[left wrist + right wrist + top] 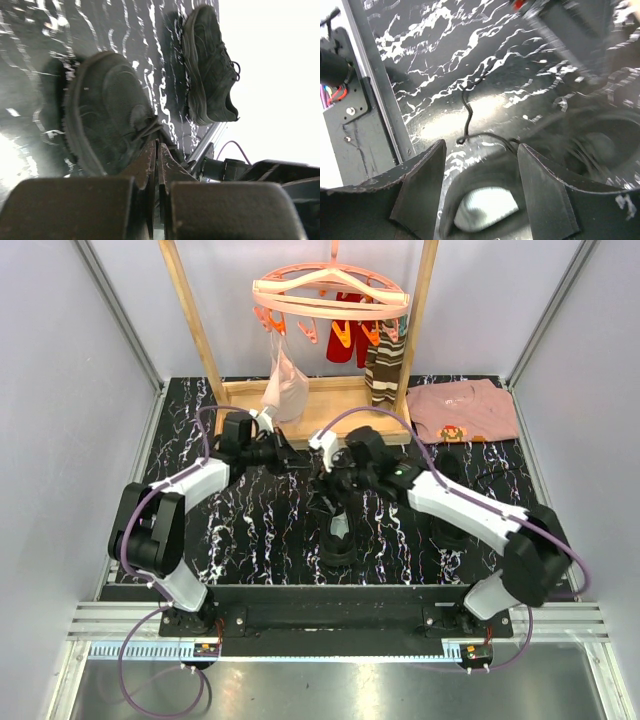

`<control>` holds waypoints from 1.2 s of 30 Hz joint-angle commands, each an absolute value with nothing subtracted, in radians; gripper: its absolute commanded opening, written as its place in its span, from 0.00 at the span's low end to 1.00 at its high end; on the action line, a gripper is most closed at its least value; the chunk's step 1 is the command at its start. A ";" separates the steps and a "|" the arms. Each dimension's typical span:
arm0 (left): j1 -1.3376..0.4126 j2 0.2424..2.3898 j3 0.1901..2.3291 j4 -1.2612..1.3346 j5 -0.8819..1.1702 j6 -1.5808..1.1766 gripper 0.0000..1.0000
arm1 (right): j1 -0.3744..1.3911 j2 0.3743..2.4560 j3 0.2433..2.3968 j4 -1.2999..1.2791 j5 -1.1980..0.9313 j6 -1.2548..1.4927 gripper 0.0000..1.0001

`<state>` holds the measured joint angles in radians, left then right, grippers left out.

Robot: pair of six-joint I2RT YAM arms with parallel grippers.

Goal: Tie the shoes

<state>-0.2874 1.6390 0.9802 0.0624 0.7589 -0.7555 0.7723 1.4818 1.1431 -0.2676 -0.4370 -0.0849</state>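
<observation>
One black shoe [338, 535] stands at the table's middle, its heel towards the near edge. In the left wrist view this shoe [107, 115] fills the left half and its thin lace [145, 127] runs up to my left gripper [156, 142], which is shut on it. The left gripper [295, 458] sits just behind the shoe. My right gripper [480, 150] stands open over the shoe's mouth, where the pale insole [485, 207] shows. A loose lace [466, 112] trails onto the table. The second shoe [207, 65] lies farther right, partly under the right arm [450, 530].
A wooden rack base [300, 410] stands at the back, with a pink peg hanger [330, 295] holding socks and a pale garment. A pink folded shirt [465, 410] lies at the back right. The two arms nearly touch above the middle shoe.
</observation>
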 commanded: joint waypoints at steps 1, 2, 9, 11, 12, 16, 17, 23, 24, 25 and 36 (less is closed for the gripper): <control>-0.247 1.624 1.008 0.041 0.785 -0.704 0.00 | 0.865 1.584 1.221 -0.223 -0.443 -0.124 0.67; -0.247 1.644 1.018 0.023 0.808 -0.689 0.00 | 0.883 1.598 1.230 -0.191 -0.430 -0.129 0.67; -0.249 1.716 1.058 0.021 0.861 -0.678 0.00 | 1.006 1.758 1.255 -0.078 -0.373 -0.170 0.64; -0.249 1.735 1.065 0.021 0.867 -0.678 0.00 | 1.028 1.798 1.258 -0.022 -0.361 -0.187 0.63; -0.249 1.743 1.065 0.020 0.870 -0.677 0.00 | 1.034 1.837 1.262 -0.011 -0.345 -0.198 0.62; -0.247 1.761 1.072 0.002 0.873 -0.634 0.00 | 1.052 1.914 1.269 0.070 -0.302 -0.248 0.61; -0.248 1.763 1.072 -0.023 0.873 -0.626 0.00 | 1.052 1.943 1.272 0.089 -0.293 -0.256 0.61; -0.249 1.773 1.072 -0.051 0.877 -0.594 0.00 | 1.052 2.012 1.276 0.126 -0.258 -0.319 0.62; -0.249 1.775 1.072 -0.052 0.879 -0.591 0.00 | 1.052 2.019 1.278 0.126 -0.255 -0.325 0.62; -0.249 1.776 1.074 -0.054 0.880 -0.592 0.00 | 1.052 2.023 1.278 0.126 -0.252 -0.336 0.62; -0.247 1.795 1.075 -0.054 0.876 -0.584 0.00 | 1.057 2.083 1.255 0.117 -0.161 -0.397 0.25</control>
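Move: Under and to the left of the right hand, the loose lace lies on the table, about 12 cm left, 2 cm back and 17 cm below. The shoe is almost straight beneath that hand, around 2 cm ahead and 13 cm down; the other shoe stands some 27 cm to the hand's right, 6 cm ahead and 13 cm below. From the left hand, the lace lies roughly 12 cm back, 2 cm left and 14 cm down. Swinging off the shoe's left side, the right hand dives about 16 cm down and 12 cm left to the loose lace, bowing back towards the base before easing forward again. The fingers tip further downward by some 15 degrees, astride the lace just above the table, and begin to close at the end. The left hand sinks 5 cm beside the shoe, fingers still shut, seemingly on the other lace. ##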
